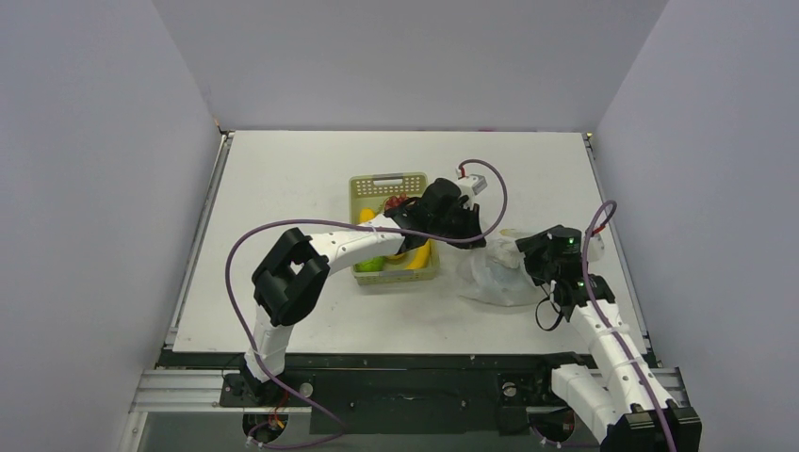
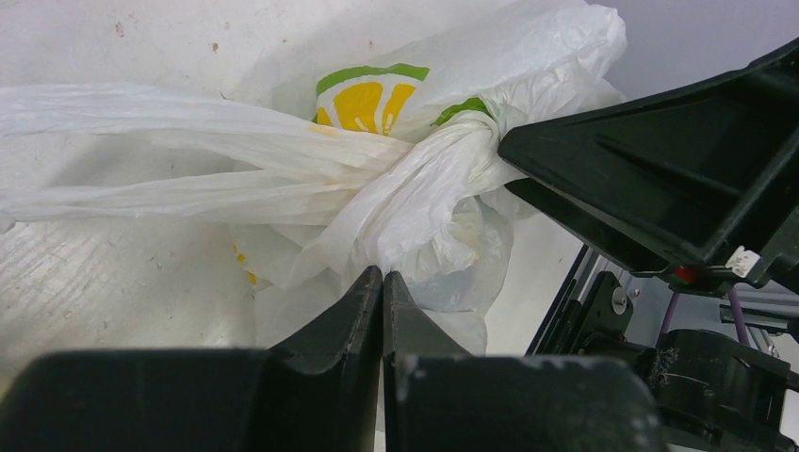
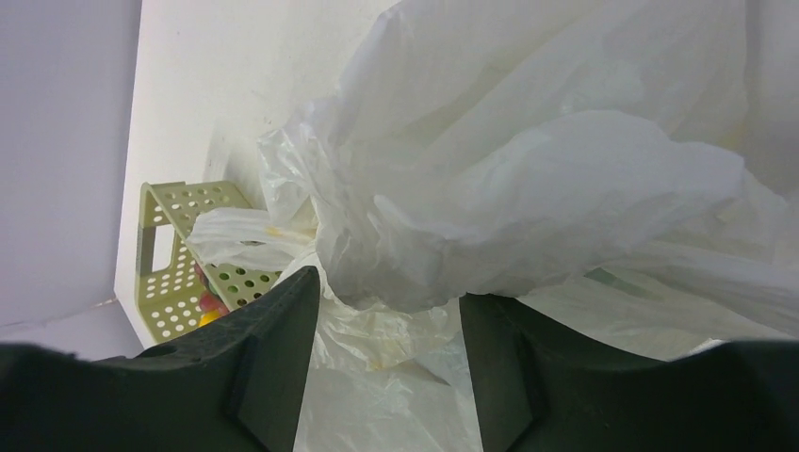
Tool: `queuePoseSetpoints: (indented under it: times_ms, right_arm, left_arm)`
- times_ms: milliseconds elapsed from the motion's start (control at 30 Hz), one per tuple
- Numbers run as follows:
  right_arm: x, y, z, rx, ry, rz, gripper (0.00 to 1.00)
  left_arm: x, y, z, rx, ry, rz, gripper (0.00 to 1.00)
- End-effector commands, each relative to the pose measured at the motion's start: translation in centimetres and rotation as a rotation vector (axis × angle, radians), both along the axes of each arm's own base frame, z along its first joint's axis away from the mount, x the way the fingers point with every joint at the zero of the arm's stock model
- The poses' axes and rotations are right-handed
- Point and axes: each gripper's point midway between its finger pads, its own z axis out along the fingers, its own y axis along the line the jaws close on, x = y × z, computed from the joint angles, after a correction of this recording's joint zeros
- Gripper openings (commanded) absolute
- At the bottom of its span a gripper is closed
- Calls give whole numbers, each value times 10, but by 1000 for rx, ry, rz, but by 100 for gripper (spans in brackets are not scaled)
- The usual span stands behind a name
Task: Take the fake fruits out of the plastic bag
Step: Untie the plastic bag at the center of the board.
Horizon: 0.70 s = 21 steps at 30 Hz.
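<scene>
The white plastic bag (image 1: 497,280) lies crumpled on the table right of the basket. My left gripper (image 2: 383,275) reaches over the basket and is shut, its tips pinching a twisted strand of the plastic bag (image 2: 415,188) below a knot. My right gripper (image 3: 388,285) stands open, with a bulging fold of the bag (image 3: 528,188) between its fingertips. In the top view the right gripper (image 1: 529,256) sits at the bag's right edge, close to the left gripper (image 1: 476,237). Fake fruits show only in the basket: a green one (image 1: 369,265), a yellow one (image 1: 415,260), a red one (image 1: 396,201). Whatever the bag holds is hidden.
The yellow-green slotted basket (image 1: 388,182) stands mid-table under my left forearm, and the basket (image 3: 174,273) also shows at the left of the right wrist view. A yellow and green print (image 2: 367,94) marks the bag. Grey walls enclose the table on three sides.
</scene>
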Motion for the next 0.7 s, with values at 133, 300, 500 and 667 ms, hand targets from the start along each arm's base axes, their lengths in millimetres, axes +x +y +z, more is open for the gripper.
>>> queuePoseSetpoints:
  times_ms: [133,300,500,667]
  right_arm:
    - [12,-16,-5,-44,-12,-49,48]
    - [12,-22,7,-55,-45,-42,29]
    - [10,-36,26,-155,-58,6,2]
    - [1,-59,38,-294,-26,54,0]
  left_arm:
    - [-4,-3,47,-68,-72,-27,0]
    - [-2,1,40,-45,-70,-14,0]
    - [3,11,30,-12,-74,23,0]
    - [4,22,23,8,-68,41,0]
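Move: The bag's knot is some 3 cm left of the right gripper, about 1 cm ahead and 1 cm below, its loose plastic already between the half-open fingers. The left fingertips are about 9 cm left and 2 cm farther out, and the bag's body about 4 cm left, level and 7 cm below. The basket is roughly 28 cm left, 12 cm ahead and 9 cm lower. For the left gripper, the knot lies 6 cm right, 1 cm back and 3 cm below. Keep the left gripper shut on its bit of the knotted plastic, letting it ease only about 1 cm left and down. Dip the right gripper slightly forward and down, drifting right, then close its half-open fingers fully on the plastic beside the knot and draw it right, about 3 cm in all, away from the left gripper and rising at the end. ##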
